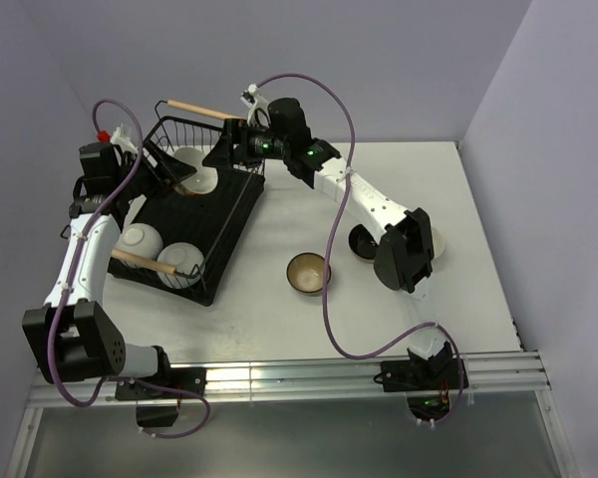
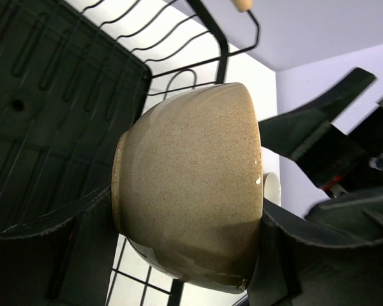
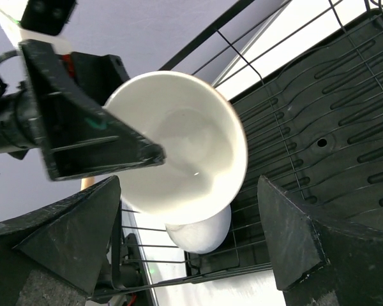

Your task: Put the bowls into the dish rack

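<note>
My left gripper (image 2: 188,220) is shut on a cream-beige bowl (image 2: 191,185), one finger at its foot and one across its mouth. The bowl hangs on its side over the far end of the dish rack (image 1: 229,214). In the right wrist view its pale inside (image 3: 191,140) faces the camera. My right gripper (image 3: 188,191) stands open, its fingers wide on either side of that bowl and not touching it. One of the white bowls at the rack's near end shows past it. Two white bowls (image 1: 140,239) (image 1: 182,259) sit at the rack's near end.
On the table to the right of the rack stand a brown bowl (image 1: 307,272) and a black bowl (image 1: 362,242). A pale bowl (image 1: 437,245) is partly hidden behind the right arm's elbow. The rack's wooden handles (image 1: 201,110) (image 1: 140,261) stick up at both ends.
</note>
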Motion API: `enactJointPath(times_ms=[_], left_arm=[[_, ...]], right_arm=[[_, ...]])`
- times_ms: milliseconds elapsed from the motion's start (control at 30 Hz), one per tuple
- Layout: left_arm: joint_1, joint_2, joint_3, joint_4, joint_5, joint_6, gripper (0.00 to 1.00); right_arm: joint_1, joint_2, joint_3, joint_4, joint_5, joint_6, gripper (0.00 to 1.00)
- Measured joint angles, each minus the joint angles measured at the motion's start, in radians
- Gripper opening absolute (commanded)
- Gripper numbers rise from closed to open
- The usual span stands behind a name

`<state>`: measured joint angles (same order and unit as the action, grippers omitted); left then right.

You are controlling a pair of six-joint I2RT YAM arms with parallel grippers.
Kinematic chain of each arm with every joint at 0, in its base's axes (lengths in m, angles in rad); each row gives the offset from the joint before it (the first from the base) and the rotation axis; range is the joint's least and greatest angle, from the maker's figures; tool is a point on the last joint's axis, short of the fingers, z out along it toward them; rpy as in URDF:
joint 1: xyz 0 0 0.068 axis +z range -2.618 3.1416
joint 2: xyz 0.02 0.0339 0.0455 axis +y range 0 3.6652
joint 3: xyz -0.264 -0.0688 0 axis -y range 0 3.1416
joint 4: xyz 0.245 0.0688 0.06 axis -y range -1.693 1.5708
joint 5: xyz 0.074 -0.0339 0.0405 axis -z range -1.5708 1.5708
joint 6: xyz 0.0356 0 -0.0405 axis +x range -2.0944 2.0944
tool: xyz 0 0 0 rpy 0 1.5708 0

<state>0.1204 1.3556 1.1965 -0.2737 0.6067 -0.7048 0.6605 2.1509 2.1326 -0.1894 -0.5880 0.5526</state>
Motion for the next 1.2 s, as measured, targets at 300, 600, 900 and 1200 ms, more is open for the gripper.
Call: enactJointPath(times_ms=[300,600,900,1200], left_arm=[[0.031,0.051,0.000,-0.047,-0.028,0.051,0.00],[0.078,0.165,0.003,-0.129,-0.057,0.118,0.00],[0.079,0.254,0.080,-0.207,-0.144,0.224,0.00],[0.079,0.307,0.107,-0.271,-0.217,0.297,0.00]], right_arm=[[-0.005,0.000,-0.001,-0.002,0.000,0.000,0.97],[-0.045,-0.049,-0.095,0.001,-0.011,0.010,0.99],[-0.090,-0.129,-0.194,-0.001,-0.025,0.010,0.99],[-0.101,-0.172,-0.248,0.002,-0.031,0.004,0.99]])
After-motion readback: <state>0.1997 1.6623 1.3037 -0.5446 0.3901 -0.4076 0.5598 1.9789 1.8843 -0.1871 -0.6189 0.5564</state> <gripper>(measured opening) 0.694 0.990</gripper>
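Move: Beyond the two white bowls already racked, the open stretch of rack floor that the left hand's beige bowl is bound for lies about 8 cm left, 1 cm ahead and 20 cm below that hand. One white bowl is some 15 cm left and 6 cm back of the hand, the other 4 cm left and 11 cm back, both roughly 22 cm lower. From the open right hand, the beige bowl is about 8 cm left, 1 cm back and slightly below. Lowering the beige bowl still pinched between its fingers into the rack, the left hand sinks some 13 cm while swinging about 7 cm left, down towards the gap beyond the white bowls, and tips its fingers down with a roll that lifts its left side. The right hand, already off the bowl, waits briefly, then backs away to the right about 6 cm with fingers wide open. ##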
